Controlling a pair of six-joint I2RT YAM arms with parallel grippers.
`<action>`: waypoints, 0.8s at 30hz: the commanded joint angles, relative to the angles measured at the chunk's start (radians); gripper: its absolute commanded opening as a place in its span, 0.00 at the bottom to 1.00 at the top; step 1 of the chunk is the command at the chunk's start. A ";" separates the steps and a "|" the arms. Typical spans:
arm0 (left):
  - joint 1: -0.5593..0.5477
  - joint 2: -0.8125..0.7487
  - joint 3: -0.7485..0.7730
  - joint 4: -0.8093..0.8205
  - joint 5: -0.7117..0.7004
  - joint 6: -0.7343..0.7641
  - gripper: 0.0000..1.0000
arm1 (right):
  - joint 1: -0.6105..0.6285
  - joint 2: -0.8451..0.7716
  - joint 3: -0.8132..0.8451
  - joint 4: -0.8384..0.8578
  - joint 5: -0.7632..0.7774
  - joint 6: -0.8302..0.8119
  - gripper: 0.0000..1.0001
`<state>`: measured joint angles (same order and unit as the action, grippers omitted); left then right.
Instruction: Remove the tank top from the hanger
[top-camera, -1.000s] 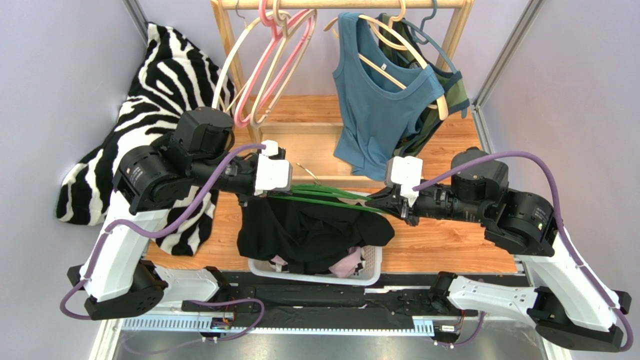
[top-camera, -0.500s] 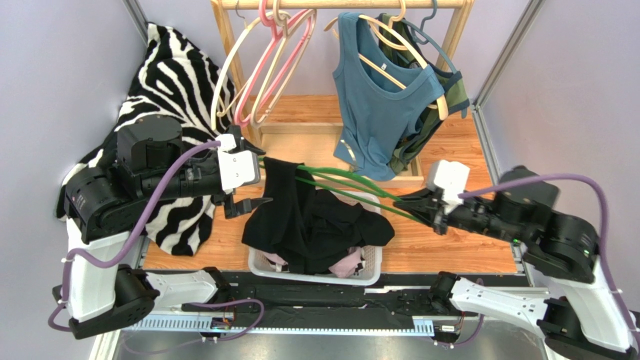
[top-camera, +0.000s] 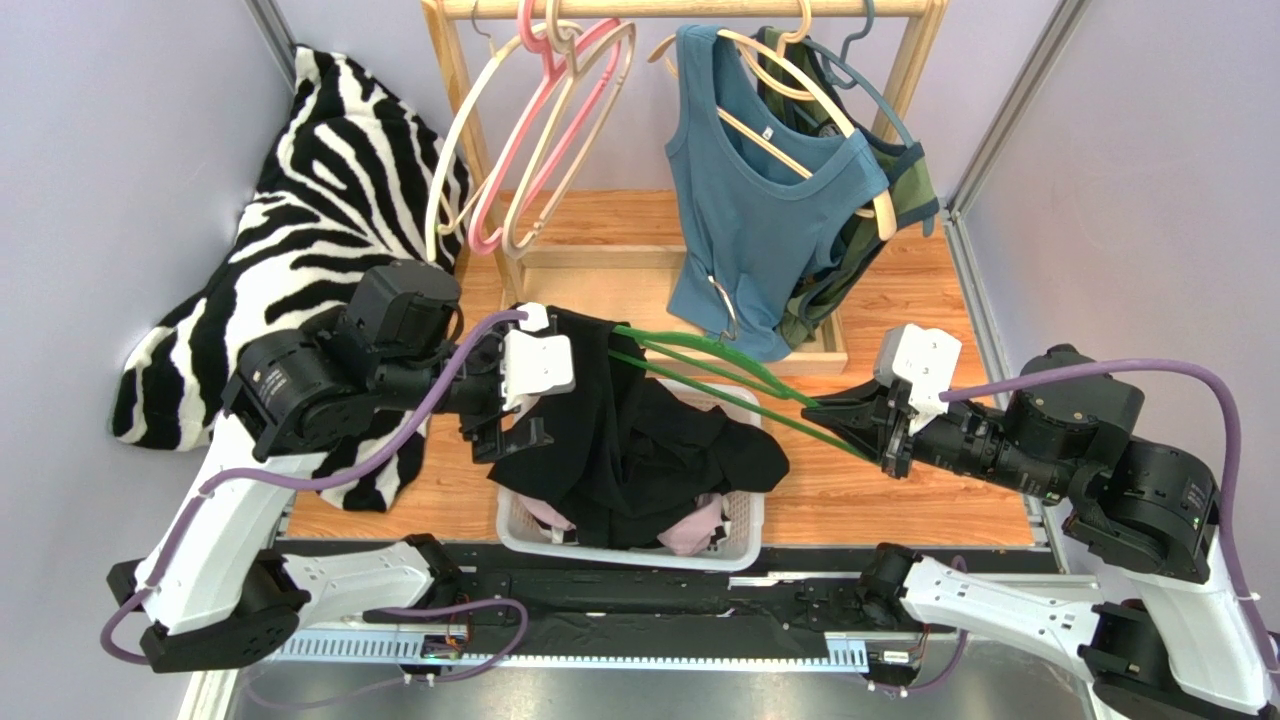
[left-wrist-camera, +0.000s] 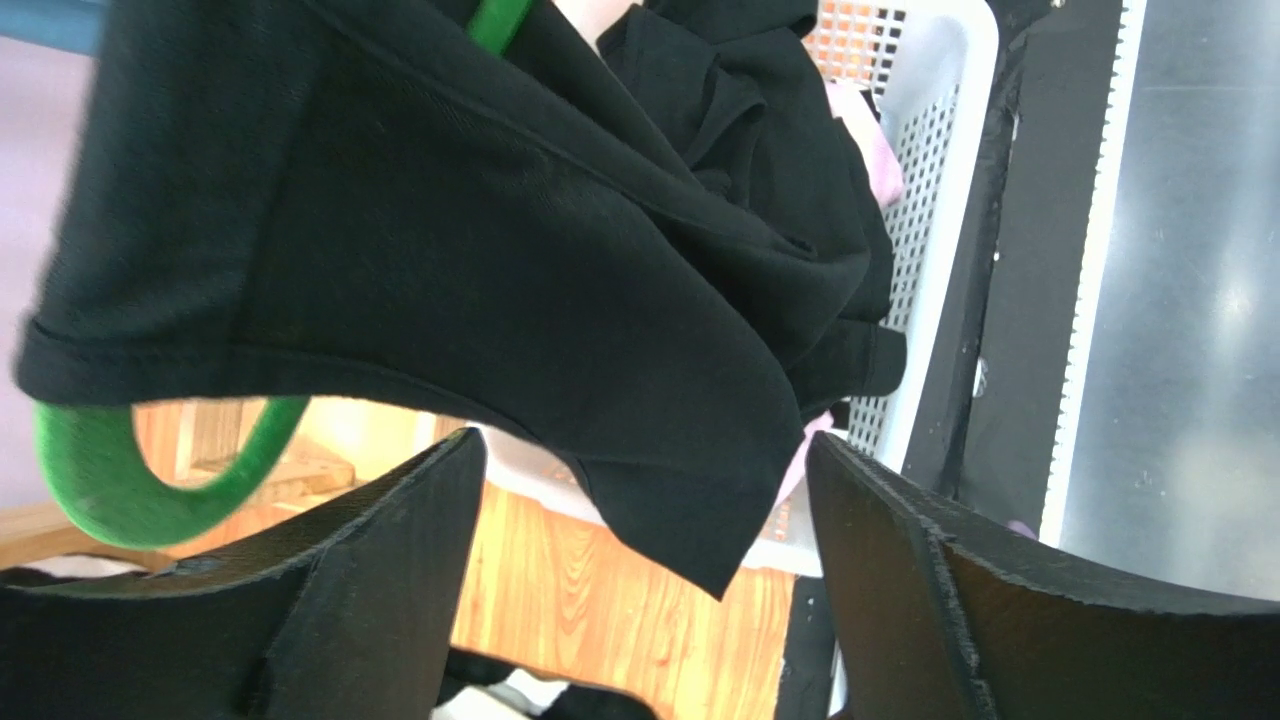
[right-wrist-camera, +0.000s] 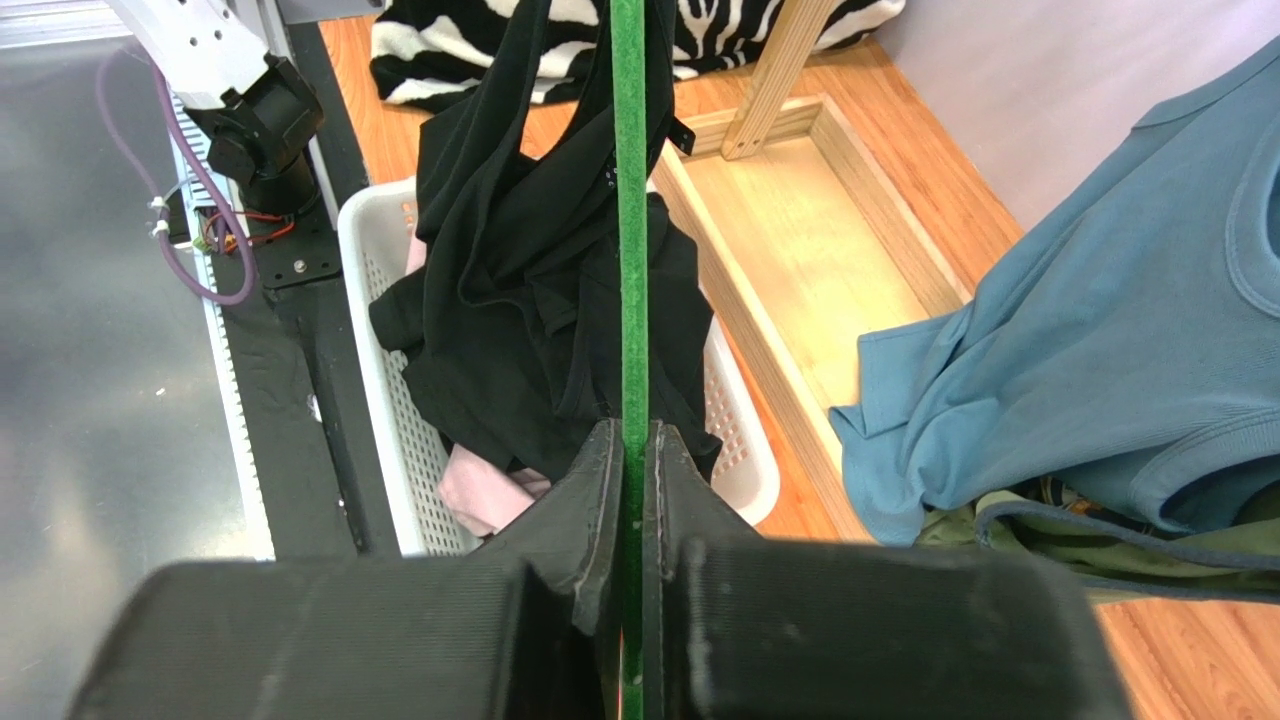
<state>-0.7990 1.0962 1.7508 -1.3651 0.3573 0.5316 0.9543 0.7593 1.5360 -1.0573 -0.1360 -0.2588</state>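
The black tank top (top-camera: 601, 428) hangs from the left end of a green hanger (top-camera: 721, 375) and droops into the white basket (top-camera: 747, 525). My right gripper (top-camera: 842, 408) is shut on the hanger's right end; in the right wrist view the green hanger (right-wrist-camera: 628, 225) runs straight between the closed fingers of the right gripper (right-wrist-camera: 634, 435). My left gripper (top-camera: 519, 435) is open at the cloth's left edge. In the left wrist view the tank top (left-wrist-camera: 451, 240) hangs just above the left gripper (left-wrist-camera: 643, 450), its lower corner dipping between the fingers. The hanger's curved end (left-wrist-camera: 135, 480) pokes out below the cloth.
A wooden rack (top-camera: 451, 90) at the back carries empty pink and cream hangers (top-camera: 526, 135) and a blue tank top (top-camera: 751, 195) over a green garment. A zebra-print cloth (top-camera: 301, 225) lies at the left. Pink clothes (top-camera: 684, 528) sit in the basket.
The left gripper opened, swung away to the left, then came back to the tank top's left edge. The right arm pulled the hanger to the right.
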 joint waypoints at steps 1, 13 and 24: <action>-0.003 0.016 -0.002 0.073 -0.015 -0.057 0.83 | -0.003 -0.005 0.012 0.049 0.006 0.030 0.00; -0.005 0.088 -0.024 0.135 -0.047 -0.113 0.05 | -0.003 -0.015 0.018 0.040 -0.007 0.047 0.00; 0.061 -0.009 0.182 0.113 -0.101 -0.142 0.00 | -0.005 -0.035 0.018 -0.058 0.068 0.050 0.00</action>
<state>-0.7788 1.1618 1.8297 -1.2678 0.2924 0.4202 0.9543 0.7509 1.5360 -1.0927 -0.1173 -0.2279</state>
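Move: The black tank top's still-hung upper edge is about 4 cm ahead of the open left hand, 4 cm to its right and 3 cm lower. The green hanger's middle lies some 15 cm to that hand's right and 3 cm ahead, at about its height; the basket's middle is roughly 12 cm back, 6 cm right and 30 cm below. From the right hand, still gripping the hanger, the same edge is about 22 cm left, 7 cm ahead and 4 cm lower. Left hand reaches about 5 cm forward, down and rightward, shuts its fingers by the tank top, then rises. ##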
